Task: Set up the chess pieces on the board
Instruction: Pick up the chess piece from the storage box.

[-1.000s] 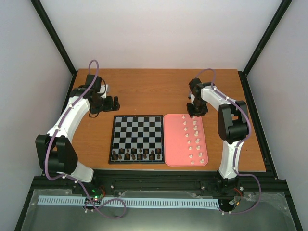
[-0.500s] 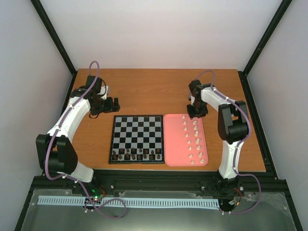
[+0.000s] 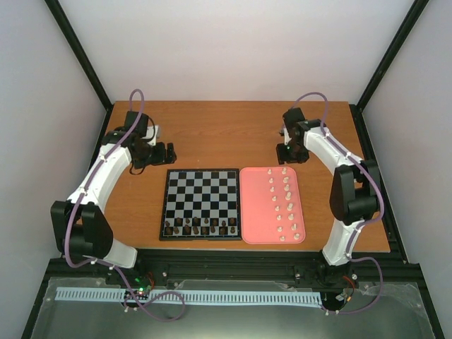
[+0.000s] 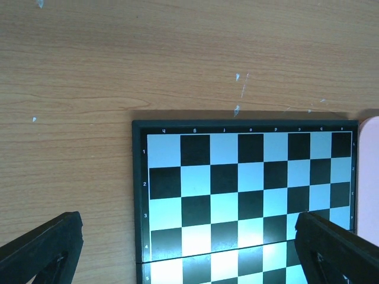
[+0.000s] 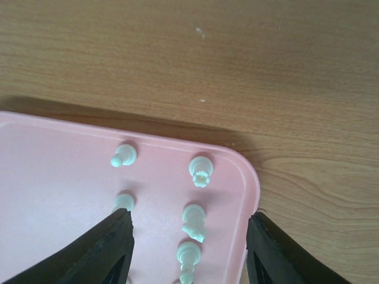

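Note:
The board (image 3: 201, 192) lies mid-table with dark pieces (image 3: 201, 226) along its near rows. The white chess pieces (image 3: 286, 205) stand in two columns on the pink tray (image 3: 256, 212) to its right. My right gripper (image 3: 285, 152) hovers open just past the tray's far right corner. In the right wrist view its fingers (image 5: 118, 239) straddle a knight (image 5: 194, 220), apart from it. A rook (image 5: 201, 170) and a pawn (image 5: 123, 156) stand beyond the knight. My left gripper (image 3: 169, 150) is open and empty over the board's far left corner (image 4: 142, 127).
Bare wooden table (image 3: 219, 134) stretches behind the board and tray. In the left wrist view the tray's edge (image 4: 373, 177) shows just right of the board (image 4: 249, 177). Black frame posts stand at both back corners.
My right gripper has drawn back from the tray's far end and its jaws have widened. The white piece in the tray's far right corner now stands uncovered. The left arm barely moved.

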{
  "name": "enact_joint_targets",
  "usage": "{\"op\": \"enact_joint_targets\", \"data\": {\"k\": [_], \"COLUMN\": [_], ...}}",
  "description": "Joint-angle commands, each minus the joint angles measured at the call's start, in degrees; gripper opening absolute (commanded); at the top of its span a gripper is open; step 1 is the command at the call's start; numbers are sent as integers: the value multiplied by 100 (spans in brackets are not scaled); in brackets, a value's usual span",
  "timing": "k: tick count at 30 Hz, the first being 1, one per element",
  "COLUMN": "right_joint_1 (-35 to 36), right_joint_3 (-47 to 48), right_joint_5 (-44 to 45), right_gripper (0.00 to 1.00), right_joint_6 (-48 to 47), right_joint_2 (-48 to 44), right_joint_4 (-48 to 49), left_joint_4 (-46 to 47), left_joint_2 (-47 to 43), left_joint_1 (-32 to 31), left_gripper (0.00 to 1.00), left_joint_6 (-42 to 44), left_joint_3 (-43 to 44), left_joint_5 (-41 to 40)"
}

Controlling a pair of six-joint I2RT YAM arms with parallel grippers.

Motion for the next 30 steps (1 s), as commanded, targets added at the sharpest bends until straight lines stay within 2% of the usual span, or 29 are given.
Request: {"op": "enact_joint_targets", "data": {"k": [1, 8, 10, 16, 22, 26, 30], "right_joint_1": [-38, -38, -41, -38, -32, -21, -22], "right_joint_3": [-41, -101, -232, -351, -667, -721, -966], "right_joint_5": [-106, -215, -100, 180, 178, 212, 224], "right_gripper": [54, 55, 58, 58, 58, 58, 57], "right_joint_6": [38, 255, 331, 528, 599, 617, 604], "right_joint_2": [-377, -844, -1068, -1382, -1754, -1796, -1911], "right_joint_4": [168, 408, 530, 853, 1324, 1289, 1369], "left_joint_4": [149, 57, -32, 99, 427, 360, 561], "left_joint_2": [-194, -155, -205, -442, -527, -209, 39], "left_joint_1": [30, 30, 31, 31, 27, 26, 33], "left_gripper": [100, 100, 100, 100, 100, 100, 100], "left_joint_6": [-9, -205, -199, -94, -552, -1085, -1659], "left_joint_3": [95, 271, 359, 560, 592, 1383, 2139], "left_joint_5": [65, 49, -79, -718, -1114, -1217, -949]}}
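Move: Below the right hand, almost straight down and about 6 cm lower, stands the pale rook in the far right corner of the pink storage box. A pale knight is some 3 cm behind it, and a pale pawn stands about 4 cm to its left, level with it. From the left hand, which holds nothing, that rook is far off: roughly 32 cm to the right, 5 cm farther out and 13 cm lower. The right hand, empty and about half open, keeps climbing away from the rook, about 9 cm almost straight up with its fingers swinging outward some 20 degrees, and then hangs nearly still over the far end of the storage box. The left hand, wide open and touching nothing, hardly stirs at first, then rises about 10 cm, ending with a quick push forward of about 5 cm and a slight drift left, its fingers also tipping outward and the hand turning counter-clockwise as it leaves the board. ##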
